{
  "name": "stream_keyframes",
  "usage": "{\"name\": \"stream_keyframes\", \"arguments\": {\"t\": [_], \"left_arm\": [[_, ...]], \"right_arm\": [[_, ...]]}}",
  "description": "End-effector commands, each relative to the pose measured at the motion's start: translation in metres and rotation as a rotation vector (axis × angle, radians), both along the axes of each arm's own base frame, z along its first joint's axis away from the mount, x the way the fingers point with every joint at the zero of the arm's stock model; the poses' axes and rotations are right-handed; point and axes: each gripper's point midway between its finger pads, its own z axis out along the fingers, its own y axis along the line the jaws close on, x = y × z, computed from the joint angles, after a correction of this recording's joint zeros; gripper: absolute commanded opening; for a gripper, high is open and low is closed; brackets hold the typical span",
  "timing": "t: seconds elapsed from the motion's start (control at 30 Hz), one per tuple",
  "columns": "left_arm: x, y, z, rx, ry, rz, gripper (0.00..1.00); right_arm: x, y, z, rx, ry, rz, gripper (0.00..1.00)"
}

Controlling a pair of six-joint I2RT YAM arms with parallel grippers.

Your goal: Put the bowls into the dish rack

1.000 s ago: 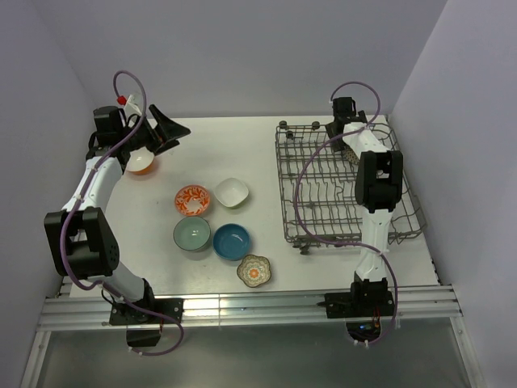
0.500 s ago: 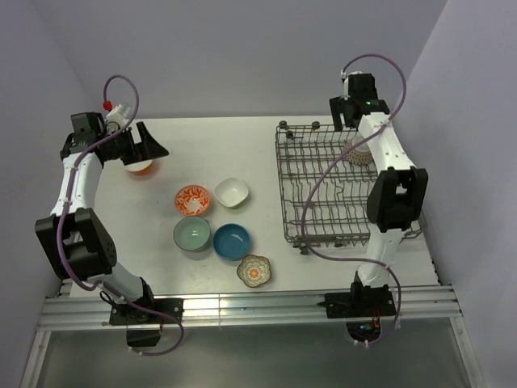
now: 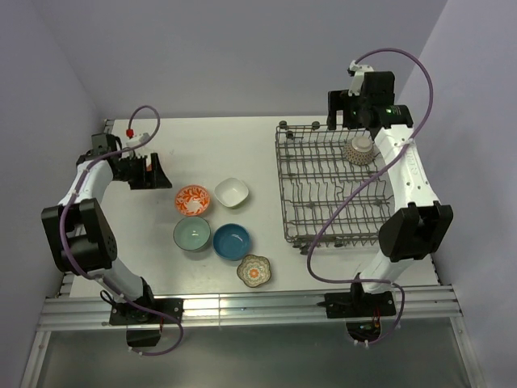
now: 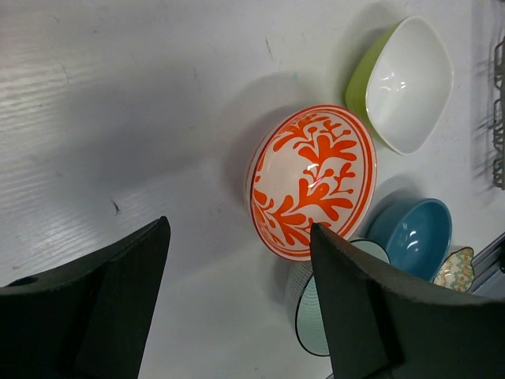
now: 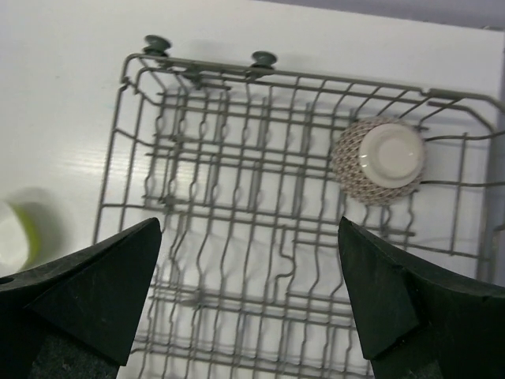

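Note:
The dish rack (image 3: 284, 190) stands on the right of the table. A grey patterned bowl (image 3: 359, 149) rests upside down in its far right corner. My right gripper (image 3: 346, 111) hovers open above the rack's back edge; in the right wrist view it (image 5: 248, 225) has wire rack (image 5: 201, 73), that bowl (image 5: 379, 162), white table top and the edge of the white squarish bowl in sight. My left gripper (image 3: 157, 175) is open and empty, low at the table's left. The orange-white bowl (image 4: 312, 181) lies just ahead of it (image 4: 237, 229). Nearby sit the white squarish bowl (image 3: 231, 191), the pale teal bowl (image 3: 192, 234), the deep blue bowl (image 3: 232, 241) and the floral bowl (image 3: 254, 271).
The bowls on the table cluster between the left arm and the rack's left wall. In the left wrist view the white bowl (image 4: 406, 83) shows a green outside, and the blue bowl (image 4: 414, 233) and teal bowl (image 4: 316, 324) lie beyond the right finger. Purple walls close in the back and sides.
My left arm has swung from the back left corner down towards the orange-white bowl, covering an orange bowl there. My right arm has lifted back off the rack, uncovering the grey bowl.

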Motion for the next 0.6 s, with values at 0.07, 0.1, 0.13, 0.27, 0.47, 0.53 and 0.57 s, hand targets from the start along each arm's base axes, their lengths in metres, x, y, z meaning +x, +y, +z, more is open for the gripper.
{"name": "stream_keyframes", "arguments": {"t": [0.07, 0.1, 0.13, 0.27, 0.47, 0.53, 0.57], "left_arm": [[0.002, -0.02, -0.019, 0.043, 0.006, -0.045, 0.76], [0.002, -0.022, -0.023, 0.05, 0.011, -0.048, 0.76], [-0.001, -0.029, -0.03, 0.053, 0.031, -0.058, 0.75], [0.0, -0.04, -0.046, 0.059, 0.069, -0.059, 0.72], [0.006, -0.053, -0.064, 0.062, 0.126, -0.075, 0.62], [0.005, -0.057, -0.073, 0.084, 0.148, -0.085, 0.58], [0.005, -0.057, -0.076, 0.091, 0.158, -0.079, 0.55]], "right_arm": [[-0.023, 0.024, 0.012, 0.124, 0.003, 0.056, 1.0], [-0.024, 0.025, 0.011, 0.128, 0.008, 0.059, 1.0], [-0.025, 0.026, 0.009, 0.131, 0.013, 0.061, 1.0], [-0.031, 0.031, 0.011, 0.154, 0.012, 0.078, 1.0], [-0.04, 0.041, 0.015, 0.225, 0.014, 0.087, 1.0], [-0.041, 0.041, 0.014, 0.226, 0.014, 0.086, 1.0], [-0.04, 0.04, 0.014, 0.223, 0.009, 0.082, 1.0]]}}
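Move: The orange-patterned bowl lies about 10 cm to the left hand's right, some 2 cm back and 10 cm below. The green bowl is about 9 cm nearer the base than it, the square white bowl roughly 11 cm to its right, and the blue bowl some 11 cm right and 11 cm back of it. From the right hand, over the rack, the orange-patterned bowl is some 43 cm left, 13 cm back and 27 cm below. The orange-patterned bowl's left rim is what the left hand comes down over: it sinks about 8 cm while going some 5 cm right, tipping its fingers further down and partly closing them, one side of the rim each, without a visible grip yet. The empty right hand, still wide open, draws off back and left by about 3 cm each way, sinking slightly and rolling its left side up. ##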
